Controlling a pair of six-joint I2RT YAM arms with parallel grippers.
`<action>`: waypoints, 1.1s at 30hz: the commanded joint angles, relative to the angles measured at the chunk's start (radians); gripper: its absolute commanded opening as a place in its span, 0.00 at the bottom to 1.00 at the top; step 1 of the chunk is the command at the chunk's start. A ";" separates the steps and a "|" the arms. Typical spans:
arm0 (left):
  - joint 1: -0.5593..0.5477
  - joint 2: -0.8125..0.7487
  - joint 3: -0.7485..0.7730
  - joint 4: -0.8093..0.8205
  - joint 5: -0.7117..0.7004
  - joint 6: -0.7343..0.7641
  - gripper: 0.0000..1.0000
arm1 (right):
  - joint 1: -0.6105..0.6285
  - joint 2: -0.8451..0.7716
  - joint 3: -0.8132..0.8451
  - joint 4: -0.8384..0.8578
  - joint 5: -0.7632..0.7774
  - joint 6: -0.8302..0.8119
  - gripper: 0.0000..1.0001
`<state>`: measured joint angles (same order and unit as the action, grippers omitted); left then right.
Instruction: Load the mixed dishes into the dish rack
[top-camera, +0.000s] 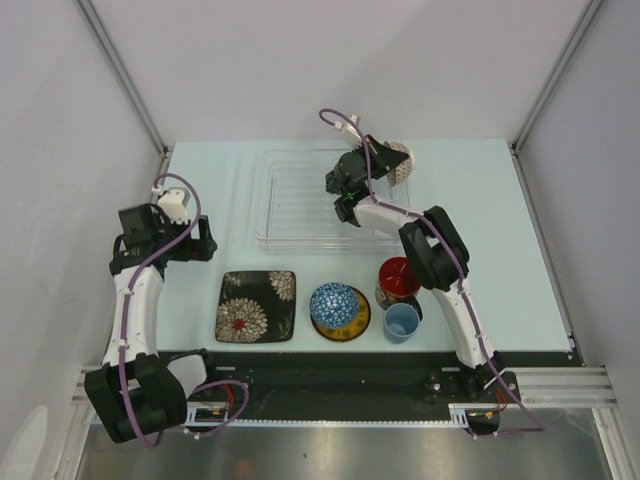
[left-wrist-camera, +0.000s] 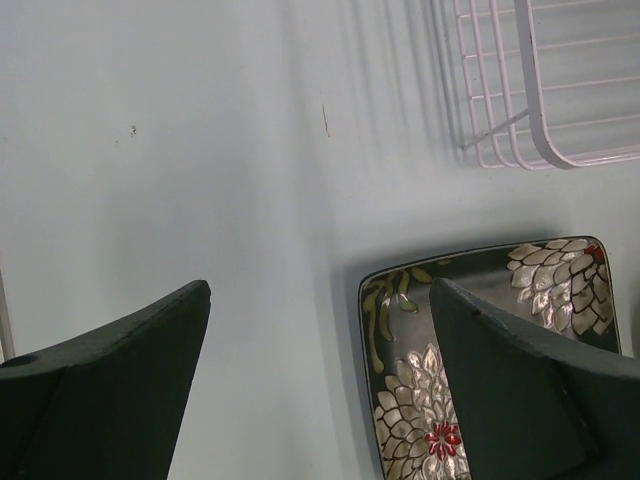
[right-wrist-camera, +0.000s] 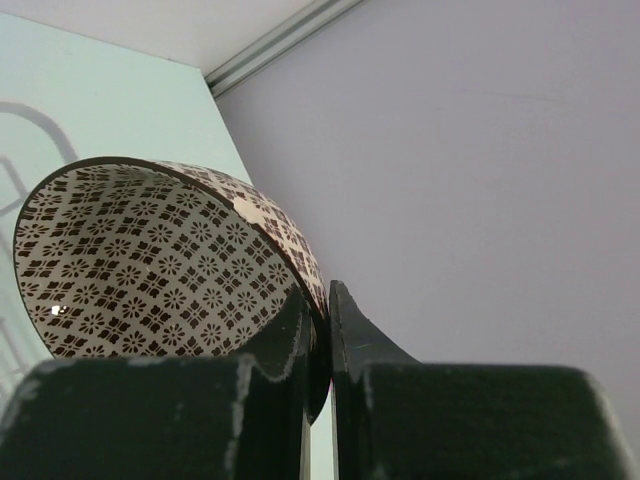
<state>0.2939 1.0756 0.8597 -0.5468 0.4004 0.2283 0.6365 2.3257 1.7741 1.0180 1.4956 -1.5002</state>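
Observation:
My right gripper (top-camera: 383, 168) (right-wrist-camera: 325, 300) is shut on the rim of the cream-pink patterned bowl (top-camera: 400, 160) (right-wrist-camera: 150, 260). It holds the bowl tipped on its side over the far right corner of the clear dish rack (top-camera: 290, 200). At the table's front lie the black square floral plate (top-camera: 257, 306) (left-wrist-camera: 410, 390), a blue patterned bowl (top-camera: 335, 303) upside down on the yellow saucer (top-camera: 358, 326), a dark mug with a red inside (top-camera: 398, 278) and a small light-blue cup (top-camera: 402, 322). My left gripper (top-camera: 203, 240) (left-wrist-camera: 322, 288) hovers open, just left of the plate and holding nothing.
The rack's white wire grid (left-wrist-camera: 530, 90) shows at the top right of the left wrist view. Grey walls enclose the table on the left, right and far sides. The right arm's elbow (top-camera: 435, 245) hangs just above the mug.

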 joint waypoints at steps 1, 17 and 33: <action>0.010 0.003 -0.005 0.036 0.021 -0.009 0.96 | 0.012 0.066 0.080 0.120 0.153 -0.035 0.00; 0.008 0.014 0.005 0.034 0.002 0.005 0.96 | -0.011 0.240 0.206 0.151 0.180 -0.037 0.00; 0.008 0.034 0.007 0.047 0.012 -0.017 0.96 | 0.026 0.265 0.242 0.379 0.261 -0.233 0.70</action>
<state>0.2943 1.1145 0.8581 -0.5331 0.3962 0.2268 0.6399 2.6408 1.9739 1.2346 1.5070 -1.6844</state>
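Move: My right hand already holds the brown patterned bowl by its rim above the dish rack's far right corner. The bowl's place at the rack's right end lies about 13 cm below this hand, level with it fore and aft and some 2 cm left. The rack's middle is about 14 cm left and 1 cm back; the red mug stands roughly 22 cm back and 1 cm left. From my left hand, that place is some 12 cm ahead, 35 cm right and 5 cm lower. I lower the bowl with my right hand about 8 cm down into the right end of the rack, easing some 2 to 3 cm forward and a little left on the way. I keep the pinch on the rim and the wrist nearly unchanged until the bowl is low between the wires, then spread the fingers wide and let go, sinking slightly further as they begin to open. ##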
